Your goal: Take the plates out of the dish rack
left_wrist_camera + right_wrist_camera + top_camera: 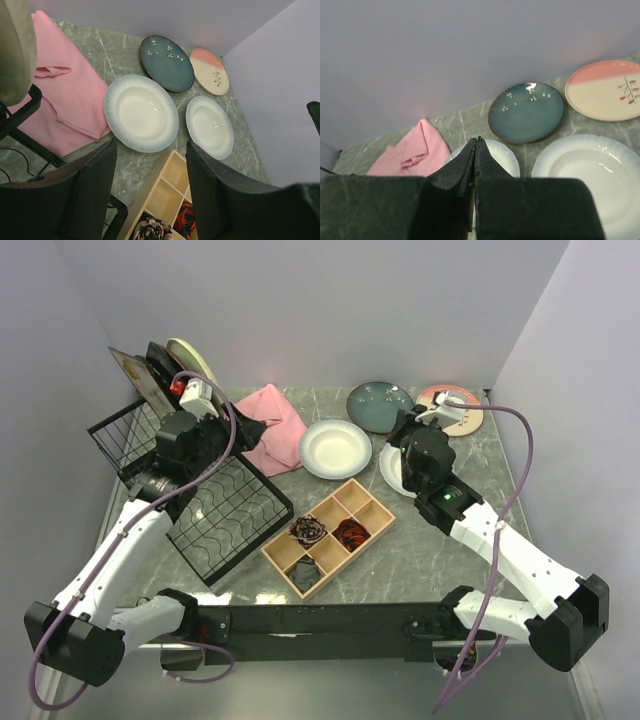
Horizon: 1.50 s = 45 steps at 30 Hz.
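The black wire dish rack (228, 508) stands at the left. At its back lean a square cream floral plate (128, 368), a dark plate (160, 362) and a round cream-green plate (192, 357). My left gripper (151, 145) is open and empty over the rack, with the cream-green plate's rim (17, 50) just to its left. On the table lie a teal plate (380, 405), a pink-cream plate (452, 408) and two white plates (335, 448) (592, 175). My right gripper (477, 140) is shut on nothing, high above the table.
A pink cloth (272, 428) lies between the rack and the nearer white plate. A wooden compartment tray (328, 537) with patterned items sits at the front centre. Walls close in behind and at both sides.
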Each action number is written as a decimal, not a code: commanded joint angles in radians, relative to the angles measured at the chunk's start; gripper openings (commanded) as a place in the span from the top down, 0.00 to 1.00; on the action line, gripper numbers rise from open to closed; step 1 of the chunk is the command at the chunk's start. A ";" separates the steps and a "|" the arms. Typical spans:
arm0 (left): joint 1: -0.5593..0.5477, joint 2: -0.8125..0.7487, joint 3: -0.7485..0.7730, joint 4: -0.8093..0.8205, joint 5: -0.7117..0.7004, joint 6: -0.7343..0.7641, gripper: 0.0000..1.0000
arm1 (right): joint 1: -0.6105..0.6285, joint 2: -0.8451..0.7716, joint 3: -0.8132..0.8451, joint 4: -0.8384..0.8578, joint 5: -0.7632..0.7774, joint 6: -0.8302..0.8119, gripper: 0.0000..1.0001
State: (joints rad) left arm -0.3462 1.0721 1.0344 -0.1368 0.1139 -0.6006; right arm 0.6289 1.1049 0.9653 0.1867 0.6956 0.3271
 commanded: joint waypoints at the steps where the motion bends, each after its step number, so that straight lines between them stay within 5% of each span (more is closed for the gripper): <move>1: -0.011 -0.038 0.014 0.025 0.000 0.041 0.37 | -0.052 -0.050 0.015 -0.099 -0.074 0.093 1.00; 16: -0.083 -0.009 -0.074 0.121 0.018 0.013 0.37 | -0.261 -0.066 -0.043 -0.168 -0.361 0.210 0.98; 25: -0.287 0.130 -0.054 0.140 -0.019 0.068 0.32 | -0.560 -0.054 -0.174 -0.129 -0.665 0.354 0.51; 29: -0.355 0.170 -0.063 0.144 -0.036 0.091 0.27 | -0.698 0.006 -0.197 -0.122 -0.798 0.392 0.23; 32: -0.396 0.170 -0.080 0.160 -0.045 0.104 0.12 | -0.764 0.022 -0.215 -0.130 -0.823 0.388 0.02; 33: -0.407 0.166 -0.092 0.169 -0.051 0.114 0.01 | -0.776 0.024 -0.221 -0.131 -0.824 0.386 0.00; 41: -0.565 0.086 -0.134 0.169 -0.111 0.136 0.00 | -0.949 0.070 -0.235 -0.176 -0.889 0.293 0.00; 45: -0.643 0.048 -0.183 0.178 -0.264 0.179 0.00 | -1.005 0.130 -0.258 -0.132 -0.984 0.273 0.01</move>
State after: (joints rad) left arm -0.9321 1.1786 0.8879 -0.0040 -0.0170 -0.4816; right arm -0.3313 1.1908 0.7238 0.0151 -0.1806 0.6479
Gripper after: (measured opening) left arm 0.994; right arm 0.996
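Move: The left hand holds nothing; the wooden compartment box lies about 10 cm back and 14 cm to its right, some 28 cm below, while the left white plate is about 17 cm ahead and 16 cm right. The right hand, also empty, has the right white plate about 10 cm ahead, 10 cm right and 30 cm below; the left white plate is 15 cm ahead and 12 cm left, the teal plate 30 cm straight ahead, the coral plate 29 cm ahead and 22 cm right. To its right and down, the empty right hand swings some 20 cm across and nearly as far down past the near side of the right white plate, fingertips tipping down, its left side rolling up, and the shut fingers spreading wide. After a near pause the left hand also goes right, back and down, to above the wooden box, turning nearly 30 degrees clockwise while its part-open fingers open fully. ##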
